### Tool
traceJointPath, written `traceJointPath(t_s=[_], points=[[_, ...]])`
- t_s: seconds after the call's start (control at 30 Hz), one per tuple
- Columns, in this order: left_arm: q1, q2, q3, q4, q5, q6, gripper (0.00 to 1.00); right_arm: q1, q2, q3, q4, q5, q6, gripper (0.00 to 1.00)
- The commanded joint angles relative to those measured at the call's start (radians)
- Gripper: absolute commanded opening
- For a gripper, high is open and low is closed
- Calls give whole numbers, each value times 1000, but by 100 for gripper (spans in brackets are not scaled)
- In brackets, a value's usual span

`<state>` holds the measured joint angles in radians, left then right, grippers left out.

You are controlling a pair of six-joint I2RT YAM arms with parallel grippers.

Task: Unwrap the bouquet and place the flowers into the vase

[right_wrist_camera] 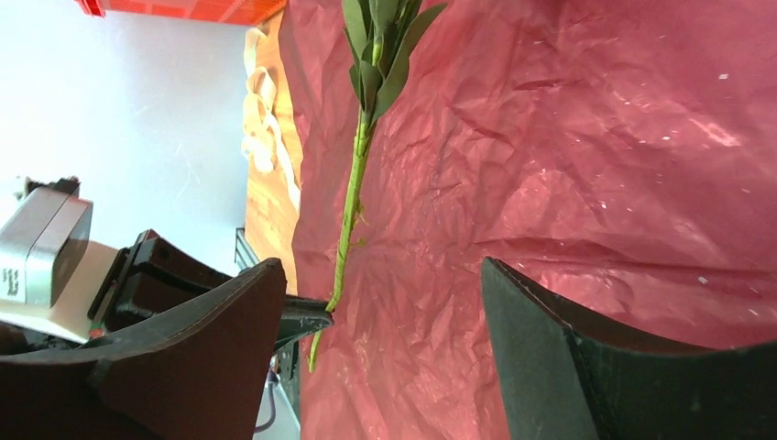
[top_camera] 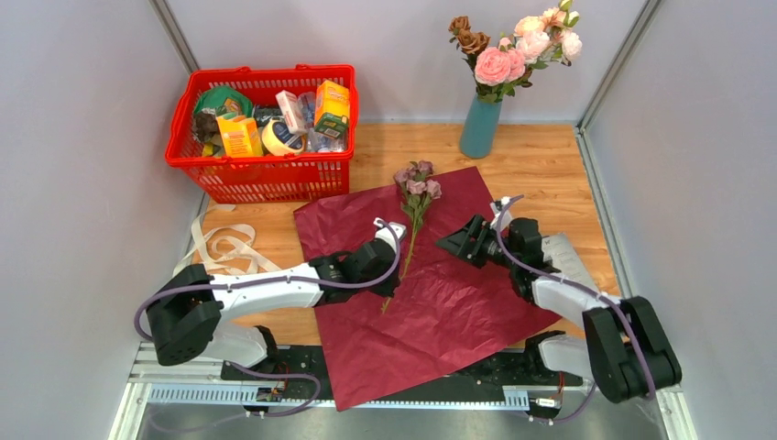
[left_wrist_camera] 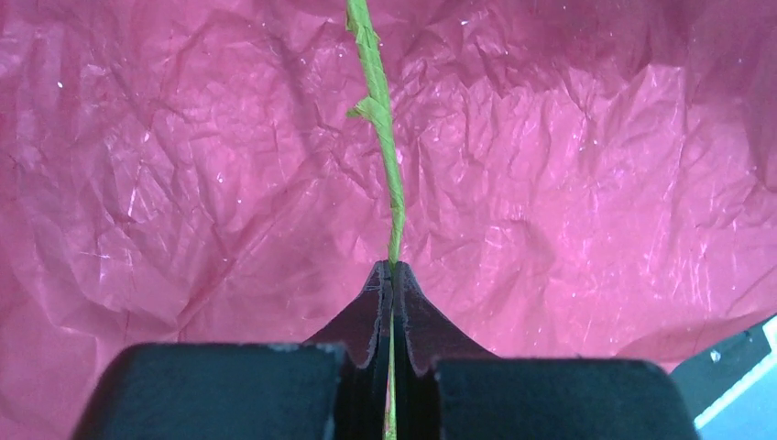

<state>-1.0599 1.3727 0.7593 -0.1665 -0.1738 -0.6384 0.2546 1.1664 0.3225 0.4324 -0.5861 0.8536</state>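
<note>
The bouquet is undone: its burgundy paper (top_camera: 440,302) lies spread flat on the table. One mauve flower (top_camera: 417,183) lies on the paper, its green stem (left_wrist_camera: 385,137) running toward me. My left gripper (top_camera: 400,259) (left_wrist_camera: 392,270) is shut on the lower stem. To the right of the stem, my right gripper (top_camera: 447,244) (right_wrist_camera: 380,275) stands open and apart from it, with only paper between its fingers. In the right wrist view the stem (right_wrist_camera: 353,202) and the left fingertip (right_wrist_camera: 307,316) show. The teal vase (top_camera: 480,124) at the back holds several pink, cream and brown flowers (top_camera: 513,50).
A red basket (top_camera: 266,179) full of groceries stands at the back left. A loose cream ribbon (top_camera: 224,243) lies on the wood left of the paper. Grey walls close in both sides and the back.
</note>
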Motion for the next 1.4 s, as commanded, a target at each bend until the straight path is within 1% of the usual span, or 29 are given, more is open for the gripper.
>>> traceJointPath(t_s=[0.0, 0.1, 0.23, 0.53, 0.67, 0.7, 0.8, 0.87, 1.0, 1.1, 1.2, 1.23, 1.27, 1.3, 1.33, 1.37], points=[[-18, -76, -54, 99, 40, 11, 0, 51, 108, 65, 172, -31, 50, 79], [-25, -106, -100, 134, 59, 13, 0, 78, 185, 102, 212, -24, 77, 75], [-29, -139, -123, 140, 66, 14, 0, 104, 268, 156, 209, -3, 104, 69], [-35, -198, -172, 160, 53, 28, 0, 170, 409, 266, 200, 28, 139, 62], [-35, -201, -184, 160, 53, 36, 0, 173, 435, 270, 261, 34, 179, 47], [-35, -205, -186, 191, 56, 37, 0, 173, 437, 274, 264, 38, 183, 45], [-37, -221, -190, 190, 48, 42, 0, 173, 453, 289, 267, 40, 183, 40], [-37, -230, -190, 182, 48, 51, 0, 176, 463, 291, 284, 40, 186, 33], [-37, -247, -199, 180, 39, 60, 0, 178, 478, 280, 331, 48, 205, 24], [-37, -248, -199, 171, 19, 60, 0, 183, 483, 268, 390, 39, 220, 10], [-37, -245, -178, 116, -3, 54, 0, 184, 444, 254, 436, 45, 210, 1], [-37, -245, -173, 98, -9, 46, 4, 181, 423, 254, 440, 52, 197, 0], [-37, -253, -169, 84, -19, 42, 14, 181, 396, 257, 437, 67, 173, 0], [-37, -256, -169, 78, -24, 42, 18, 181, 360, 262, 422, 87, 148, 0], [-37, -267, -169, 68, -32, 46, 26, 181, 325, 276, 398, 112, 101, 0], [-37, -270, -169, 62, -41, 49, 29, 181, 285, 285, 363, 133, 61, 0]])
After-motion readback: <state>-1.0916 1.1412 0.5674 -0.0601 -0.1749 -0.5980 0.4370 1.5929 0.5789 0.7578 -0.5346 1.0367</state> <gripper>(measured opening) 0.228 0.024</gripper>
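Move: The right gripper, open and pointing forward-left, has the purple flowers' bare upper stem about 8 cm to its left and 5 cm ahead, at nearly its own height. The purple heads stand roughly 16 cm ahead and 8 cm to its left; the vase about 27 cm ahead and 9 cm to its right. The left gripper, holding the low end of the stem, has that upper stem some 17 cm ahead and 6 cm to its right. Bring the right gripper about 8 cm left and 5 cm forward, narrowing its fingers on the way, pinch the stem just below the leaves, then lift a couple of centimetres. Meanwhile keep the stem's low end in the left gripper, easing it back and slightly left by 2 to 3 cm and rising a little, and only once the right has closed begin opening the left fingers. ##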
